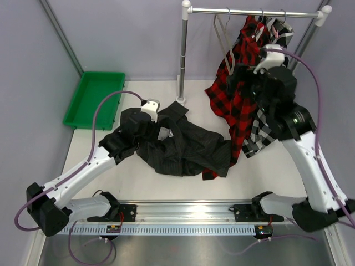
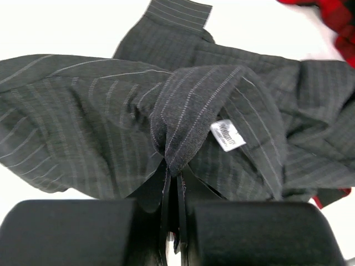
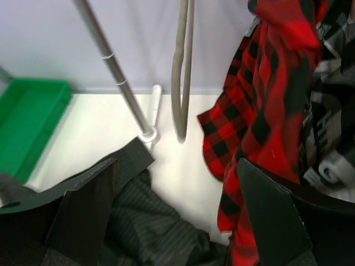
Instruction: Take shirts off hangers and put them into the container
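The dark charcoal pinstriped shirt [image 1: 183,145] lies crumpled in the middle of the table. My left gripper [image 1: 151,123] is shut on a fold of the charcoal shirt [image 2: 183,111], pinched near its white label [image 2: 227,134]. The red-and-black plaid shirt [image 1: 236,94] hangs from the rail, with the black-and-white plaid shirt [image 1: 259,133] behind it. My right gripper [image 3: 177,216] is open, raised beside the red plaid shirt [image 3: 266,111], whose cloth drapes against the right finger [image 3: 272,216]. An empty hanger [image 1: 224,41] hangs left of the shirts. The green container [image 1: 93,98] sits at the back left.
The rail [image 1: 255,11] rests on a metal post [image 1: 182,55] standing at the back centre of the table. In the right wrist view the post [image 3: 113,66] and the empty hanger [image 3: 182,72] stand between the red plaid shirt and the green container [image 3: 28,122].
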{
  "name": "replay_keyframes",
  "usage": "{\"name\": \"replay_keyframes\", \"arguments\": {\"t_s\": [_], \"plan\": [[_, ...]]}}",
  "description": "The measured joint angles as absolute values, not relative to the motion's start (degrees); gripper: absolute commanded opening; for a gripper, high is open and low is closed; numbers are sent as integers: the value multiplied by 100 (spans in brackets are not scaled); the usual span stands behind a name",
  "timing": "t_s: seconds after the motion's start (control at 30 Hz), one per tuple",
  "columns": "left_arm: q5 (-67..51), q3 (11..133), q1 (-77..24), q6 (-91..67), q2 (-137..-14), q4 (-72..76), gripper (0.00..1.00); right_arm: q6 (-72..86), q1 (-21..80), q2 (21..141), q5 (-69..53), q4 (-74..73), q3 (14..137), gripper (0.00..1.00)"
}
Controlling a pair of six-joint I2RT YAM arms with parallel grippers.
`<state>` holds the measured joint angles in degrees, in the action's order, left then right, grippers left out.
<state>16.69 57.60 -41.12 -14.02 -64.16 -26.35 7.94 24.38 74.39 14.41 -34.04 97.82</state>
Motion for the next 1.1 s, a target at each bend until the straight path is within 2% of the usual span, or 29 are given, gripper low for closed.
{"name": "replay_keyframes", "arguments": {"t_s": [0.17,0.33,0.43,0.47,0.53,0.57,0.67,0.7,0.73,1.1], "plan": [[1295,5758,-4169,-1649,-6565,-2499,9,1009,2436,5833,1052,-3181,8490,98],[1094,5734,-4491,-1905,-6906,-2333,22,1177,2436,4681,777,-3146,7314,98],[1039,5478,-4676,-2104,-6978,-2071,39,1221,2436,4272,676,-3159,6755,98],[1026,5380,-4729,-2189,-7002,-2008,53,1229,2436,4180,642,-3179,6598,98],[1035,5238,-4792,-2318,-7098,-1929,64,1245,2436,4069,607,-3232,6379,98],[1048,5177,-4829,-2401,-7166,-1898,73,1249,2436,4018,587,-3251,6274,98],[1094,5061,-4899,-2545,-7365,-1828,86,1278,2436,3857,517,-3286,5979,98],[1105,5043,-4921,-2578,-7408,-1828,95,1288,2436,3811,491,-3288,5894,98],[1127,5026,-4945,-2633,-7443,-1828,99,1293,2436,3760,478,-3286,5822,98],[1769,5013,-5004,-2930,-7994,-1822,99,1376,2436,3524,189,-3280,5391,99]]}}
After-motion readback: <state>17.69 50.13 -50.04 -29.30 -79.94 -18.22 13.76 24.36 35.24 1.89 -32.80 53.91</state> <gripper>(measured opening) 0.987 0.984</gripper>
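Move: My left hand still pinches a raised fold of the dark striped shirt; the heap's middle lies about 9 cm right, 1 cm ahead and 17 below, the green container some 27 cm left and 22 ahead. My open right hand is just back from the empty hanger, which hangs roughly 13 cm ahead and 3 left; the striped shirt's right end lies about 14 cm back, 4 left, 40 below, the red checked shirt some 10 ahead, 5 right. I swing my left hand about 6 cm right over the dark heap, spread its fingers wide to let the pinched fold go, then sink some 12 cm with them open astride the bunched cloth, tipping them down about 15 degrees. Meanwhile I draw my right hand back some 14 cm from the hanger, then lower it 13 cm towards the shirt's right end, still open. ##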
